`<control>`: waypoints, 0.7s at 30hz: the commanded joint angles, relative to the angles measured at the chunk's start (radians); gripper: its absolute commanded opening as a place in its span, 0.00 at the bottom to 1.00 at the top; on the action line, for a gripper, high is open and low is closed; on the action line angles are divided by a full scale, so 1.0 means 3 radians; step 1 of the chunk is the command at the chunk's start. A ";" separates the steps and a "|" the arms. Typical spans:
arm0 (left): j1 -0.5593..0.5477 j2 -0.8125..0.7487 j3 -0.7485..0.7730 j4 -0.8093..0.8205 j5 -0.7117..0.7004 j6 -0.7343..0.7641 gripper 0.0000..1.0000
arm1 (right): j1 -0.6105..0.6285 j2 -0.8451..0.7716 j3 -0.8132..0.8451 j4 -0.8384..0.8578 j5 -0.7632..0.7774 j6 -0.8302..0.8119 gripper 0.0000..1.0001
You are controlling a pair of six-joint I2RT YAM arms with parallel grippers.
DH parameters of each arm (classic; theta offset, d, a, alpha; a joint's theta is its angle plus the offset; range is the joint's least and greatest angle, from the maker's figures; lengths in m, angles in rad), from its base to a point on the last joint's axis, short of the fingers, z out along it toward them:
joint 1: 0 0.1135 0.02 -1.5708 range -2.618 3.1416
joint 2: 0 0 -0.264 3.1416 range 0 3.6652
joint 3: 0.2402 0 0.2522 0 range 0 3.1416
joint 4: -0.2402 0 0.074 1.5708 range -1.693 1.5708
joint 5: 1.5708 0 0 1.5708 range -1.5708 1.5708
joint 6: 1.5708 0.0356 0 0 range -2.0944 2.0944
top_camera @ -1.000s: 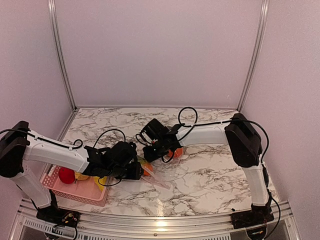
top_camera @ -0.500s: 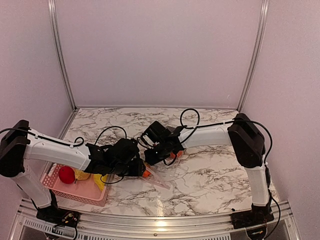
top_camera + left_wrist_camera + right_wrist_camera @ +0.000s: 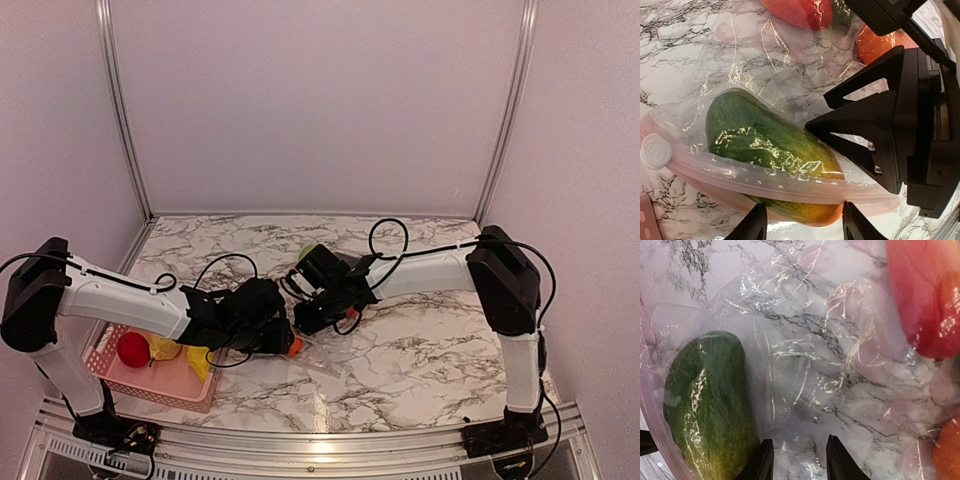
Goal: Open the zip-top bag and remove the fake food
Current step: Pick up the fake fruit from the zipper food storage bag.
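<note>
The zip-top bag (image 3: 740, 65) lies flat on the marble, its pink zip strip (image 3: 760, 176) and white slider (image 3: 655, 151) facing my left wrist. A green fruit with an orange end (image 3: 760, 142) pokes out through the mouth. My left gripper (image 3: 805, 222) is open, its tips on either side of that orange end. My right gripper (image 3: 797, 460) hangs over the bag's film beside the same green fruit (image 3: 705, 405), jaws partly apart, holding nothing I can see. Its black fingers (image 3: 860, 135) show in the left wrist view. A red piece (image 3: 920, 295) and an orange piece (image 3: 880, 42) lie deeper inside.
A pink mesh basket (image 3: 150, 390) stands at the near left edge with a red apple (image 3: 133, 348) and yellow pieces (image 3: 165, 350) in it. Both grippers meet at the table's middle, left gripper (image 3: 280, 340) and right gripper (image 3: 305, 315), cables looping above them.
My left gripper has barely moved at the bag's mouth, and its jaws have widened. The right gripper has shifted slightly toward the front.
</note>
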 commanded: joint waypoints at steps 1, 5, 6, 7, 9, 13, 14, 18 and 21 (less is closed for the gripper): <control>0.0010 0.0097 0.0114 -0.0076 -0.0060 0.0030 0.54 | 0.0068 -0.0120 -0.0022 0.0067 -0.0110 0.0022 0.35; 0.0020 0.0146 0.0131 -0.0131 -0.0083 0.0024 0.57 | 0.0075 -0.0140 -0.0042 0.0076 -0.0130 0.0012 0.35; 0.0020 0.0156 0.0128 -0.0141 -0.0093 0.0022 0.58 | 0.0076 -0.0141 -0.0049 0.0077 -0.0130 0.0011 0.35; 0.0024 0.0164 0.0124 -0.0145 -0.0101 0.0022 0.60 | 0.0075 -0.0139 -0.0052 0.0079 -0.0132 0.0008 0.35; 0.0028 0.0185 0.0124 -0.0157 -0.0101 0.0022 0.63 | 0.0076 -0.0132 -0.0049 0.0088 -0.0146 0.0010 0.35; 0.0030 0.0218 0.0126 -0.0172 -0.0113 0.0017 0.68 | 0.0072 -0.0132 -0.0042 0.0095 -0.0152 0.0010 0.35; 0.0030 0.0226 0.0126 -0.0165 -0.0115 0.0021 0.69 | 0.0072 -0.0131 -0.0039 0.0097 -0.0146 0.0008 0.35; 0.0030 0.0292 0.0172 -0.0157 -0.0095 0.0049 0.75 | 0.0073 -0.0122 -0.0033 0.0097 -0.0150 0.0015 0.35; 0.0030 0.0364 0.0251 -0.0179 -0.0097 0.0080 0.78 | 0.0072 -0.0131 -0.0042 0.0111 -0.0142 0.0013 0.35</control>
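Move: Just ahead of the left hand, the green-and-orange mango has its middle about 4 cm forward, 1 cm right and 4 cm below the hand point. The orange fruit is some 10 cm forward and 12 cm right of the left hand, the red fruit about 15 cm forward and 5 cm right, both roughly 4 cm lower. From the right hand, the mango lies about 3 cm back, 4 cm left and slightly lower. Sinking about 2 cm almost straight down, the left hand lowers its fingers towards the mango's orange end at the bag's open mouth, spreading them from half open to about three-quarters so that they come down either side of it. The right hand practically stays put, its partly open fingers keeping their gap and still resting against the bag film beside the mango. ##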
